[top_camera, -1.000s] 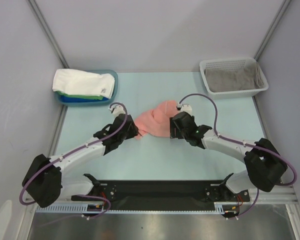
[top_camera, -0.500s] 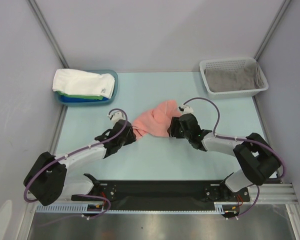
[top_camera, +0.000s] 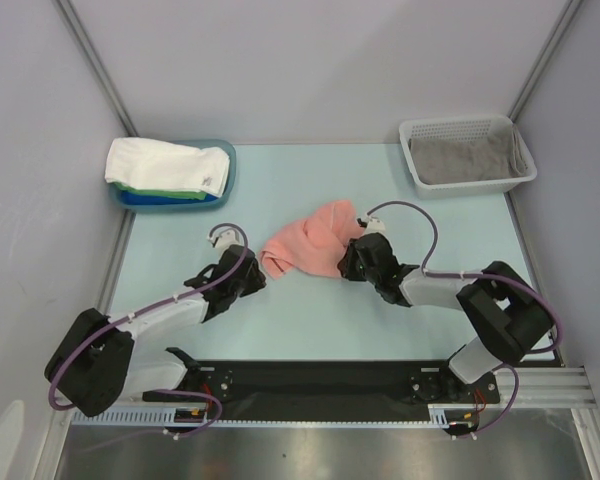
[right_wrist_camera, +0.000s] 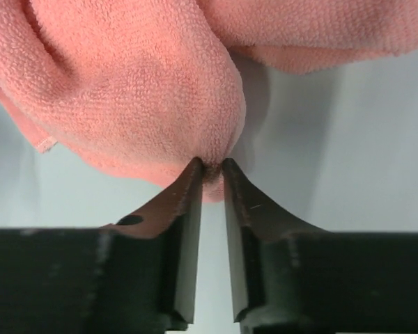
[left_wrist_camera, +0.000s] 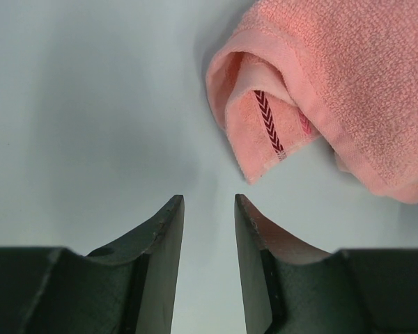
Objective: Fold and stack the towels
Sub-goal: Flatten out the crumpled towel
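Note:
A salmon pink towel lies crumpled in the middle of the table. My right gripper sits at its near right edge. In the right wrist view, that gripper is shut on a small fold of the pink towel. My left gripper is low over the table by the towel's left end. In the left wrist view it stands open and empty, a short way from a rolled corner of the pink towel. Folded towels, a white one on top, are stacked at the back left.
The stack rests in a blue tray. A white perforated basket at the back right holds a grey towel. Grey walls close in the table on three sides.
My right gripper has closed onto the pink towel's near edge. My left arm has drawn back toward the near left, off the towel's end, still open.

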Controlling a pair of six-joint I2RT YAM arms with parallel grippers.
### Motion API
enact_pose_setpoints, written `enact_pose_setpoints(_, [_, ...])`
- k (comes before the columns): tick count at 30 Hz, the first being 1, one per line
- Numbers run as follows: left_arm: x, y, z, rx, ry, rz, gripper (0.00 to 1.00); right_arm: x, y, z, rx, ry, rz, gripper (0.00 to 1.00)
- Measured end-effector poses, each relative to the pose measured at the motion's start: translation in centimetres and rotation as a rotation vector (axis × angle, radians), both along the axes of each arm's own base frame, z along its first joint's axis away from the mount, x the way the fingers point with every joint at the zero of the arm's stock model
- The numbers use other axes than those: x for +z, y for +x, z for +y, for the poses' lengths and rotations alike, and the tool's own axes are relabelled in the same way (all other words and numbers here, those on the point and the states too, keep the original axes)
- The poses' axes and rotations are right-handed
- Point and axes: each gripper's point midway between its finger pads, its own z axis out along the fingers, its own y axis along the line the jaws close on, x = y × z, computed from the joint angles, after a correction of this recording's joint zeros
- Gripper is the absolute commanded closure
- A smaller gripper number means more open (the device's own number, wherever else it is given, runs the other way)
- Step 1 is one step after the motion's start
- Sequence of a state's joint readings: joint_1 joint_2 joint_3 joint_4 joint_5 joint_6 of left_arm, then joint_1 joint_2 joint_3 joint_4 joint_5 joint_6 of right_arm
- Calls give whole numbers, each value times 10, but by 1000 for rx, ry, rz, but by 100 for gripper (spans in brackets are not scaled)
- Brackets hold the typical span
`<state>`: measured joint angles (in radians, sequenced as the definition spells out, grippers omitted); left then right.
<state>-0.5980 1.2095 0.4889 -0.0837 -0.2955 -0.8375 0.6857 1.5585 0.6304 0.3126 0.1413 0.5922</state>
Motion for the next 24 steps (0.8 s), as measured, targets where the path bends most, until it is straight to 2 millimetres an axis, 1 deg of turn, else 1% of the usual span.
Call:
enact_pose_setpoints(1, [0,0,0,1,-3,0,60,0,0,0,-3,-1,3,83])
enact_pose_setpoints(3, [0,1,0,1,-10,0,60,-1,-3,-3,-11,-10,12,87])
enact_pose_setpoints(4, [1,2,0,0,-15,-3,59,0,-4,-5,-16,-19,18,91])
enact_pose_setpoints(6, [2,4,0,-2,-20,-10,59,4,-6,-11,-30,-38,23,93])
enact_pose_setpoints(7, [3,5,-1,-5,-26,-11,59,10,-7,-13,-37,-43,22,94])
enact_pose_setpoints(9, [4,6,-3,-10,-36,-16,59,27,-9,-19,-54,-44,3,96])
enact_pose_setpoints(16, [17,16,-15,-49,-93,-67,58,117,-12,-46,-130,-23,-128,98])
enact_pose_setpoints(18, [23,19,-22,-73,-122,-87,59,136,-12,-55,-158,-27,-157,98])
enact_pose_setpoints(19, [27,20,-27,-91,-142,-100,60,141,-13,-61,-170,-33,-165,97])
enact_pose_setpoints(21, [33,23,-37,-135,-177,-124,60,146,-16,-72,-191,-52,-171,96])
enact_pose_setpoints(24, [33,23,-50,-192,-215,-125,60,150,-18,-91,-229,-98,-167,97])
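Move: The crumpled pink towel has its near right corner between the right fingers already; its middle lies some 6 cm ahead and 7 cm to the left of that hand, slightly lower. The white basket holding the grey towel stands roughly 26 cm farther out and 27 cm to the right. From the left hand the crumpled towel's middle is about 9 cm ahead and 12 cm to the right, around 2 cm below. The crumpled towel's near right corner is pinched tight as the right fingers close fully, then lifted about 15 cm and drawn some 9 cm to the right, the hand tipping up slightly and turning clockwise. The left hand, fingers still part open, goes about 5 cm right, rising 3 cm and edging forward towards the towel's left end while it rolls its left side down and turns clockwise, some 10 degrees each. ##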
